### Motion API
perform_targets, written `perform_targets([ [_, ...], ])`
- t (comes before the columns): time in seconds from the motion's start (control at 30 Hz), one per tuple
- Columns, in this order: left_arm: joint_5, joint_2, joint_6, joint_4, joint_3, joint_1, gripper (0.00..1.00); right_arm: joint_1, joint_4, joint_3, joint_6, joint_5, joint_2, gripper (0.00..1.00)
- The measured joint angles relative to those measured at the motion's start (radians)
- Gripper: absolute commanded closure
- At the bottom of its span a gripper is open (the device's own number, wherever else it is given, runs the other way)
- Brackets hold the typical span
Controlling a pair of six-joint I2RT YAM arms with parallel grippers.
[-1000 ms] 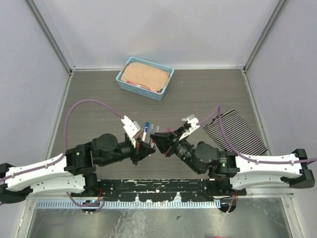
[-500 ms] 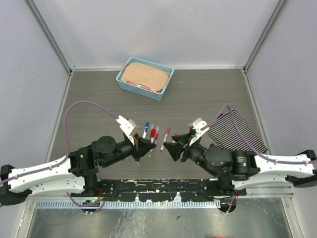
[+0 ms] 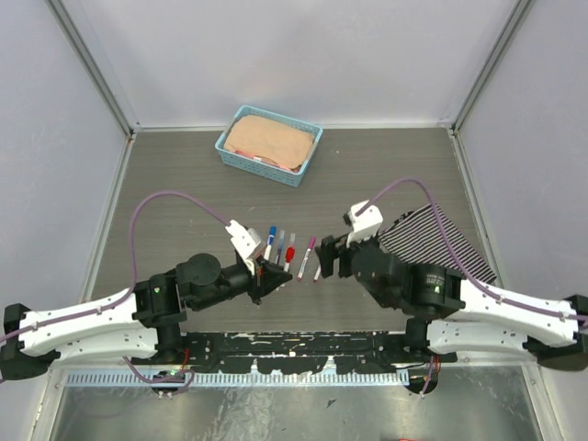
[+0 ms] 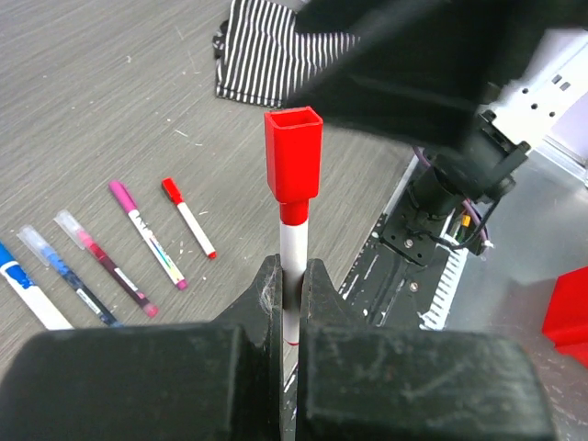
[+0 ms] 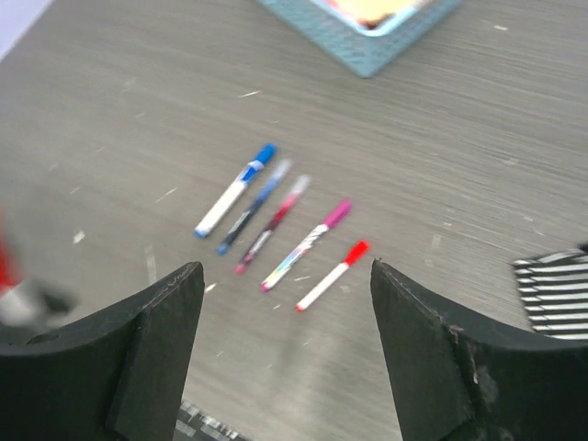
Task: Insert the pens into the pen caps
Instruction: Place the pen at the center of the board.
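My left gripper [image 4: 292, 266] is shut on the white barrel of a pen [image 4: 293, 241], held upright above the table. A red pen cap [image 4: 294, 165] sits on its upper end, its open end up. In the top view this capped pen [image 3: 289, 254] sticks out of the left gripper [image 3: 273, 274]. My right gripper [image 5: 284, 266] hangs open and holds nothing, just right of it [image 3: 333, 259]. On the table below lie several more pens side by side: blue [image 5: 234, 202], dark blue [image 5: 253, 208], maroon [image 5: 272, 225], magenta [image 5: 306, 243] and red [image 5: 331, 274].
A light-blue basket [image 3: 230, 147] with pinkish cloth stands at the back. A black-and-white striped cloth [image 3: 441, 243] lies behind the right arm. A black rail [image 3: 294, 349] runs along the near edge. Grey walls close in both sides.
The two grippers met over the pens a second ago. The right gripper has since opened and drawn back to the right. The left gripper keeps the pen, with the red cap on it.
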Motion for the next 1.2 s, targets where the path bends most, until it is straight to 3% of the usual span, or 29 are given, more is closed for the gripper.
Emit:
perform_targets([
  [0.23,0.036,0.041,0.022,0.044,-0.003,0.0,1.0,-0.487,0.014,-0.059,0.026,-0.287,-0.082,0.2],
  [0.37,0.016,0.149,0.019,0.037,0.026,0.0,1.0,-0.645,0.03,-0.113,0.085,-0.353,-0.132,0.16],
  [0.6,-0.063,0.462,-0.034,-0.04,0.231,0.002,1.0,-0.666,0.014,-0.168,0.138,-0.293,-0.354,0.03],
  [0.93,-0.042,0.99,-0.169,-0.25,0.613,0.084,1.0,-0.667,-0.081,-0.085,0.134,-0.219,-0.467,0.02],
  [1.2,-0.002,1.215,-0.266,-0.427,0.81,0.144,1.0,-0.667,-0.144,-0.084,0.13,-0.192,-0.49,0.02],
])
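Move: The left hand holds the assembled red-capped pen; its clear spot on the board lies about 10 cm ahead, 14 cm to the right and 27 cm below. The short red pen lies some 4 cm left of that spot, the magenta marker about 8 cm left and the dark red pen about 13 cm left, all level with it in reach. From the right hand the spot is about 5 cm ahead, 2 cm to the right and 28 cm below. After a brief near-standstill the left hand, fingers still shut on the red-capped pen, sinks about 19 cm while sweeping right and forward towards the clear spot beyond the short red pen, the wrist turning its fingers from level, pointing right, to steeply down so that the pen comes round roughly parallel to the row. The empty right hand clears off to the right by some 17 cm, swinging forward and slightly down first, then drawing partly back and rising a little as its already open fingers spread fully. ##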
